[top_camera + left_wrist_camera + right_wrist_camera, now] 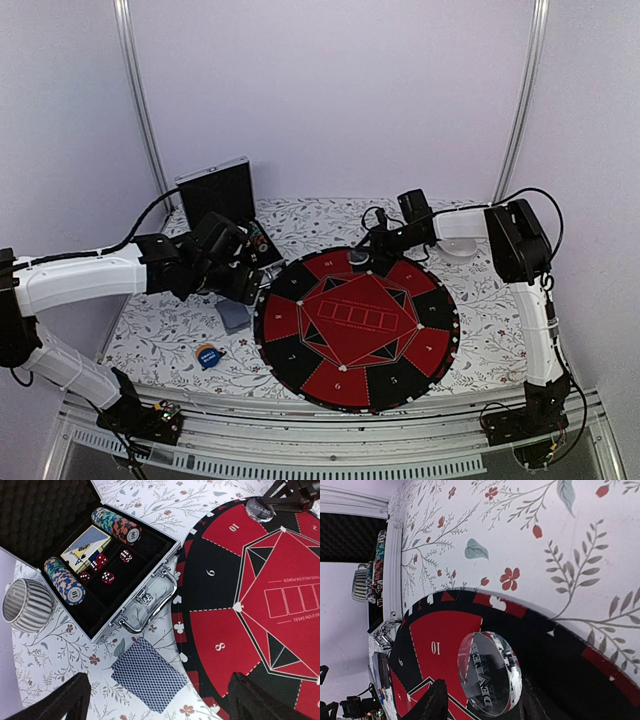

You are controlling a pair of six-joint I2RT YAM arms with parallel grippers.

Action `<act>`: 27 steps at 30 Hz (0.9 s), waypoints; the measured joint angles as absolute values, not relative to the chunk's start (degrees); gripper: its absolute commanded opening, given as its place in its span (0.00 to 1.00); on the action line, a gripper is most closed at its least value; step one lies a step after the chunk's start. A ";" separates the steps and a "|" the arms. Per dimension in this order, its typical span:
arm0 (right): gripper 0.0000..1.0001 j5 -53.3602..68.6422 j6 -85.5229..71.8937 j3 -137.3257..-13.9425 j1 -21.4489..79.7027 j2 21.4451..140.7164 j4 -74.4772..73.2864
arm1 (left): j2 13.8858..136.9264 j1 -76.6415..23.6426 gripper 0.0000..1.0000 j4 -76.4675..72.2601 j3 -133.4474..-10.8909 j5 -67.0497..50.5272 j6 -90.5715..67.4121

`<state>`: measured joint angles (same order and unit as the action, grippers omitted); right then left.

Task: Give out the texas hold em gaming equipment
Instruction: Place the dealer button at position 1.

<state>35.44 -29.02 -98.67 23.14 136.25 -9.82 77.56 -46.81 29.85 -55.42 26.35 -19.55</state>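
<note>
A clear round dealer button (490,672) lies on the far rim of the red-and-black mat (357,325), beside segment 10. My right gripper (485,695) straddles the button with its jaws parted and a gap on the left side. A deck of blue-backed playing cards (150,677) lies face down on the floral cloth between the case and the mat. My left gripper (157,690) hangs wide open well above it, holding nothing. Two stacks of striped poker chips (117,525) (65,580) lie in the open case. A blue blind button (208,356) rests on the cloth near the front left.
The open silver-edged black case (150,587) also holds a boxed deck (85,547) and red dice (102,567); its lid (215,190) stands upright at the back left. A ribbed white cup (25,605) sits left of the case. White walls enclose the table.
</note>
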 measured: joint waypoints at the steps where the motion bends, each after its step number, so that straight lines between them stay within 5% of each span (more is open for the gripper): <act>1: 0.62 34.13 -28.45 -99.37 23.14 136.25 -10.81 | 77.56 -46.81 0.98 30.11 -55.42 26.22 -19.86; 6: 1.00 26.35 -25.28 -102.24 23.44 135.31 -16.16 | 77.54 -46.78 0.98 32.23 -55.09 23.68 -23.53; 15: 0.99 10.94 -16.67 -101.89 28.12 124.11 -24.18 | 75.96 -46.70 0.90 41.06 -49.41 13.87 -34.94; 19: 0.99 8.97 -14.90 -97.97 31.09 116.46 -23.77 | 72.16 -46.68 0.79 44.58 -44.45 8.25 -40.77; 27: 0.99 8.86 -13.93 -91.11 31.40 112.51 -22.83 | 70.94 -44.42 0.74 45.04 -39.66 5.82 -45.17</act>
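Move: The small blind button, the left hand's next target, lies about 10 cm back, 7 cm left and 14 cm below that hand. An orange button peeks out 1 cm beyond it and 1 cm farther left; the card deck is 13 cm ahead and 5 cm right of the small blind button. For the right hand, the dealer button leans at its fingertips, roughly 1 cm ahead, 3 cm left and 1 cm below; the mat's centre is some 20 cm back and 2 cm left. Spread the already opening right fingers fully while easing them 2-3 cm right and slightly forward, so they come free of the dealer button; then lift some 12 cm and draw back about 6 cm. Meanwhile bring the left gripper back about 12 cm, down 10 and left 5 towards the small blind button, tipping it some 30 degrees to point nearly straight down and partly closing the empty fingers. ##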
